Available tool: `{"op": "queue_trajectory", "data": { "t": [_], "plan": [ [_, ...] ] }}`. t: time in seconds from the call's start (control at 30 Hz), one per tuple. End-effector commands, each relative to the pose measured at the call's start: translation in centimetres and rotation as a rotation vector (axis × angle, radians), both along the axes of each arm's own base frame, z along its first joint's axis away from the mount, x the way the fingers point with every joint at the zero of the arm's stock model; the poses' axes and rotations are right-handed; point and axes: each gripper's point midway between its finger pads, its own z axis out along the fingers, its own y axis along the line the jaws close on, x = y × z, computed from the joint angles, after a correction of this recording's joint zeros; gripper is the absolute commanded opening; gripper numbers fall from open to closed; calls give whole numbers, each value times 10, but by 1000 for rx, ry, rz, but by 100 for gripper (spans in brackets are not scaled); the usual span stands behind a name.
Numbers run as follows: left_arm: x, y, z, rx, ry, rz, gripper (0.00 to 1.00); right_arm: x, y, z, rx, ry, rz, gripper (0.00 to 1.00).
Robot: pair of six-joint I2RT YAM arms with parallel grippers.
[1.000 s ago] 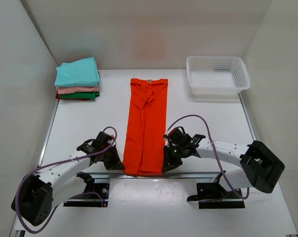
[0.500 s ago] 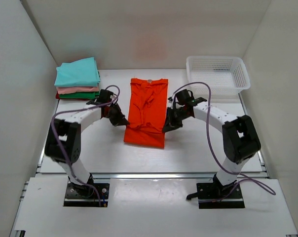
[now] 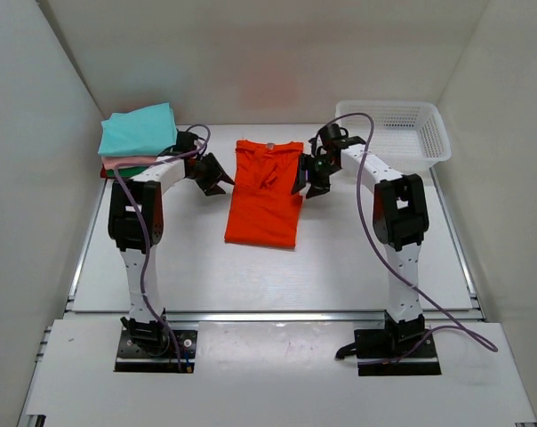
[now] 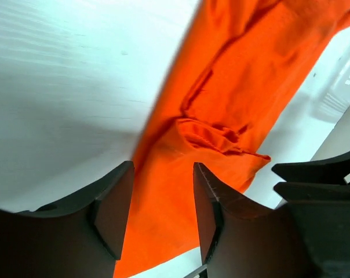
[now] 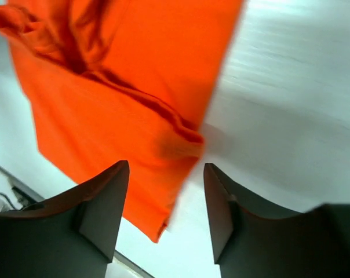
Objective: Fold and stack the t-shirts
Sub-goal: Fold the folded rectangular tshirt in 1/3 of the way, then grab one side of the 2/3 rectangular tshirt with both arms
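The orange-red t-shirt lies partly folded on the table, its near third doubled over the middle, the collar end still uncovered. It also fills the left wrist view and the right wrist view. My left gripper hovers at the shirt's left edge, open, nothing between its jaws. At the shirt's right edge my right gripper is open too, with cloth below it but not pinched. A stack of folded t-shirts, teal on top, then pink, green and dark red, sits at the back left.
A white mesh basket stands at the back right, just right of the right arm. White walls close in the table on three sides. Both arms stretch far forward over the table.
Both grippers carried the shirt's near hem from the table's front edge toward the far end, folding about a third of the shirt over, then opened and let the cloth go.
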Motion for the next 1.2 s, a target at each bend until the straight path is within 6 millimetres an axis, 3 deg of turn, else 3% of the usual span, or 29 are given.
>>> {"op": "queue_trajectory", "data": {
  "t": [0.0, 0.07, 0.1, 0.13, 0.17, 0.23, 0.3, 0.37, 0.53, 0.87, 1.17],
  "plan": [
    [-7, 11, 15, -45, -2, 11, 57, 1, -14, 19, -76, -32, -47, 53],
    [-22, 13, 19, -64, -4, 9, 55, -24, -11, 15, -79, -12, -55, 54],
    [-38, 17, 15, -57, 16, 14, 55, -27, -6, 18, -62, -33, -58, 54],
    [-53, 15, 7, -51, 48, 9, 55, -47, -6, 14, -58, -6, -67, 54],
    [-59, 13, 13, -42, 27, -5, 55, -62, -8, 2, -52, 30, -90, 53],
    [-90, 11, -1, -18, 75, -23, 54, -89, 4, 9, -30, 1, -77, 52],
    [-106, 6, 1, -5, 67, -44, 55, -115, 9, -7, -22, 30, -83, 52],
    [-118, -1, -2, 19, 59, -63, 55, -127, 13, -8, 5, 34, -99, 51],
    [-132, -5, -12, 82, 72, -82, 54, -135, 25, -18, 88, 80, -106, 51],
    [-159, 25, -22, 189, 123, -23, 57, -134, 29, -38, 117, 130, -132, 49],
    [-170, 1, -25, 151, 113, -29, 57, -157, 27, -45, 98, 184, -164, 47]
  ]
}}
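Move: The near left corner of the folded tshirt lies about 17 cm back of the left hand, laterally level with it and 4 cm lower; the turned-up hem's left corner is only 2 cm to its right, 1 cm ahead. From the right hand, the near right corner is some 15 cm back, 3 cm left and 5 cm down. The shirt stack stands about 21 cm left and 11 cm ahead of the left hand, the white basket some 22 cm right and 15 cm ahead of the right hand. Both hands, already open, leave the turned-up hem and travel back along the shirt's two sides to its near folded edge, the left about 17 cm, the right some 16 cm before easing forward again by 2 cm and in to its left, each sinking 3 to 4 cm. Tipping roughly 10 degrees further down and rolling a little left side up, they settle with open fingers about the two near corners, still unclosed; whether the tips touch the cloth can't be made out. ##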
